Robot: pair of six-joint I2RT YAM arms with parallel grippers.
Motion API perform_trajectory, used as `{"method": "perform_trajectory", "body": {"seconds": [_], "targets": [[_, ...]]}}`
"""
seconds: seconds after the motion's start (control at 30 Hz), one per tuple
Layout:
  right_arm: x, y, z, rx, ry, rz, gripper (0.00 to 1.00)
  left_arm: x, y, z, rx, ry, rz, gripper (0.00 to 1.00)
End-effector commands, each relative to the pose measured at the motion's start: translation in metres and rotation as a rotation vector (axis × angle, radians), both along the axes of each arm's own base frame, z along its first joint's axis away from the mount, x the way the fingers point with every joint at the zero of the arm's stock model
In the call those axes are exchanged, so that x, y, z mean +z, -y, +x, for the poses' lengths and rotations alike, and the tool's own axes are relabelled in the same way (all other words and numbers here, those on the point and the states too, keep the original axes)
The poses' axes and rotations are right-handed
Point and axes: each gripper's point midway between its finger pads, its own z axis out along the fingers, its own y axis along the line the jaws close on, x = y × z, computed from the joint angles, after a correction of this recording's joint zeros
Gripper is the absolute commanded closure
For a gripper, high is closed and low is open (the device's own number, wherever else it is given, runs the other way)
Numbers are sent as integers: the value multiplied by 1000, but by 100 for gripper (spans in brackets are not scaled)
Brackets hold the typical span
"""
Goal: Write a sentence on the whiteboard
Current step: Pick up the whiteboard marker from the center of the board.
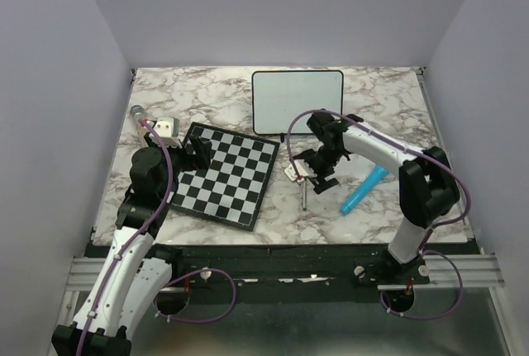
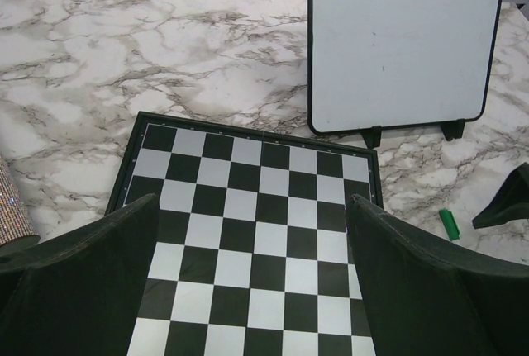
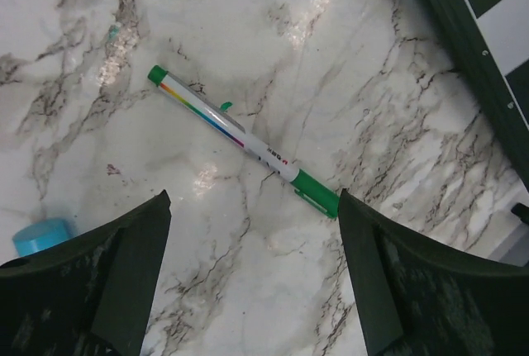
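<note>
The whiteboard (image 1: pixel 296 100) stands propped upright at the back of the table, white with a thin black frame. Its face (image 2: pixel 405 46) is blank; no sentence shows on it. A white marker with green ends (image 3: pixel 240 137) lies flat on the marble, in front of the board. My right gripper (image 3: pixel 252 207) hovers open just above it, the green cap close to the right finger (image 3: pixel 372 249), nothing between the jaws. My left gripper (image 2: pixel 252 207) is open over the chessboard (image 2: pixel 248 199), holding nothing. The marker's green tip (image 2: pixel 448 222) shows in the left wrist view.
The black-and-white chessboard (image 1: pixel 223 174) lies left of centre. A light blue cylinder (image 1: pixel 364 189) lies to the right of the right gripper (image 1: pixel 307 166). A glittery cylinder (image 1: pixel 136 112) sits at the far left.
</note>
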Motion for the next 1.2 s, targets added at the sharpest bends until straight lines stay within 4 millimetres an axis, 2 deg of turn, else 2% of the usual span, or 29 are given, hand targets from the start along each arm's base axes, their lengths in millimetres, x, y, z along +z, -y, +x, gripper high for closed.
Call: {"method": "perform_trajectory", "body": {"seconds": [0.0, 0.2, 0.27, 0.43, 0.53, 0.6, 0.63, 0.77, 0.87, 1.03, 1.1, 1.13, 1.17], "targets": [[-27, 1, 29, 79, 92, -134, 16, 20, -2, 2, 3, 49, 2, 1], [-42, -13, 41, 122, 124, -188, 26, 20, -1, 2, -2, 48, 5, 1], [-52, -15, 39, 123, 91, -214, 32, 21, -1, 1, -3, 51, 4, 1], [-67, -9, 41, 108, 86, -268, 50, 21, 0, 1, -9, 51, 3, 1], [-71, -7, 40, 89, 80, -277, 55, 23, 0, 0, -11, 55, 2, 1], [-72, -5, 41, 76, 84, -287, 63, 23, 1, 0, -17, 56, 0, 1], [-72, -4, 41, 58, 81, -291, 72, 23, 2, 0, -21, 59, -3, 1], [-73, 6, 33, 0, 60, -323, 81, 25, 8, -2, -54, 67, -14, 1], [-72, 13, 26, -67, 38, -343, 86, 26, 17, -5, -102, 70, -27, 1], [-74, 23, 11, -213, -6, -358, 92, 24, 44, -13, -254, 39, -86, 1], [-68, 21, 14, -259, 20, -324, 92, 25, 52, -14, -296, 21, -113, 1], [-71, 25, 7, -292, 5, -330, 94, 20, 59, -15, -333, -10, -131, 1], [-70, 21, 12, -323, 24, -304, 94, 21, 64, -15, -347, -33, -171, 1]]}}
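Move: The marker's middle lies about 7 cm below the right hand, roughly 1 cm ahead and 1 cm left, green cap end pointing forward. From that hand, the blue tube is some 15 cm right and 2 cm ahead, the checkerboard's middle about 21 cm left and 5 cm ahead, and the whiteboard 19 cm ahead, 2 cm left. From the left hand, the marker is roughly 28 cm right, 2 cm back and 24 cm below. Right hand sinks 6 cm and forward, pinches the marker's cap end, then draws back clockwise; left swings right. ##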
